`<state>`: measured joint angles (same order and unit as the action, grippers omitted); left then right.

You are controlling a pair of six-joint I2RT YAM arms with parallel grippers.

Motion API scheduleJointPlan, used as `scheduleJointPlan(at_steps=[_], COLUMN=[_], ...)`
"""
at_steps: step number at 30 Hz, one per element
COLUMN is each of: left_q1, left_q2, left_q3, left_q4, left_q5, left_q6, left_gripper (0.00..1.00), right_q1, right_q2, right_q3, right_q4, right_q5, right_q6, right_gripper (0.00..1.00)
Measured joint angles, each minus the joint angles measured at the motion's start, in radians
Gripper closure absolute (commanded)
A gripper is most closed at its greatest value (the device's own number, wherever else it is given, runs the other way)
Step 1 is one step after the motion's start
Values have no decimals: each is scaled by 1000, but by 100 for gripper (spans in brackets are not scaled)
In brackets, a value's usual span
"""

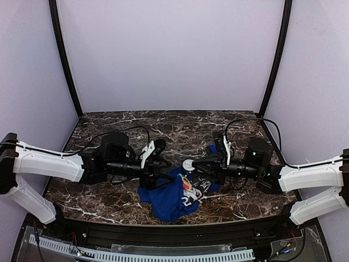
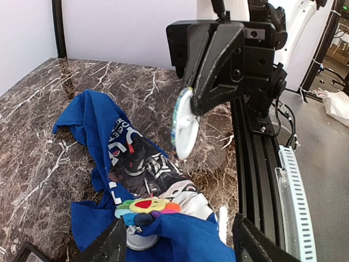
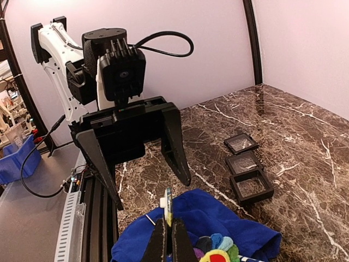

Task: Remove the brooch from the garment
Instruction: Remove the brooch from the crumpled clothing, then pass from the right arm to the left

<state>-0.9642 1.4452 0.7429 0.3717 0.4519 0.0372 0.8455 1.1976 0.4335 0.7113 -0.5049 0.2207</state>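
The garment [image 1: 166, 202] is a blue cloth with a printed picture, lying crumpled at the front middle of the table [image 2: 87, 120] [image 3: 218, 218]. The brooch [image 2: 147, 206], a small rainbow flower with a yellow and red centre, rests on the cloth [image 1: 188, 184] [image 3: 218, 252]; a blue fold covers its lower edge. My left gripper [image 2: 180, 240] is open, its fingers in the air, clear of the brooch. My right gripper [image 3: 169, 221] is shut on a thin round disc [image 3: 168, 202] with a white back and coloured rim, held just above the cloth [image 2: 184, 128] [image 1: 188, 164].
Three small dark square trays [image 3: 244, 162] lie in a row on the marble beyond the cloth. A grey round piece [image 2: 136, 239] shows under the flower. A black rail [image 2: 256, 164] runs along the table's near edge. Both arms meet over the cloth.
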Motion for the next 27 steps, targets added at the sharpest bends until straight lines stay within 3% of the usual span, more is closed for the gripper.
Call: scheduleJointPlan(at_steps=[13,27], left_q1=[0,0], left_q2=[-13,27], left_q3=[-7,-5], left_q4=[154,175], left_q5=[70,114], left_q6=[-39,-69], left_gripper=[45,71], right_q1=[30,48], right_q2=[14,60], right_q3=[0,6], right_q4=[107,139], right_q5=[-53,-86], right_q6=[44,59], right_gripper=[100,100])
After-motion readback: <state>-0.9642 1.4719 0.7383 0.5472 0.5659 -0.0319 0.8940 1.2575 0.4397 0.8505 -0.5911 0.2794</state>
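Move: The round brooch, pinched by its edge in my right fingertips, has its middle about 2 cm left of the right hand point. From my open left hand it lies about 6 cm right, 1 cm ahead and 3 cm higher. The garment spreads on the table some 14 cm below the left hand, centred about 5 cm to its right; the nearest black box sits roughly 9 cm ahead of that hand, 6 cm left and 16 cm down. I lift my left hand nearly 4 cm, let it sink back 1 cm and ease it back and right towards the brooch, its fingers tilting up about 8 degrees and closing to roughly half their gap. Meanwhile my right hand keeps its pinch and brings the brooch about 2.5 cm back, 1.5 cm left and 1 cm up, in between the left fingertips. ##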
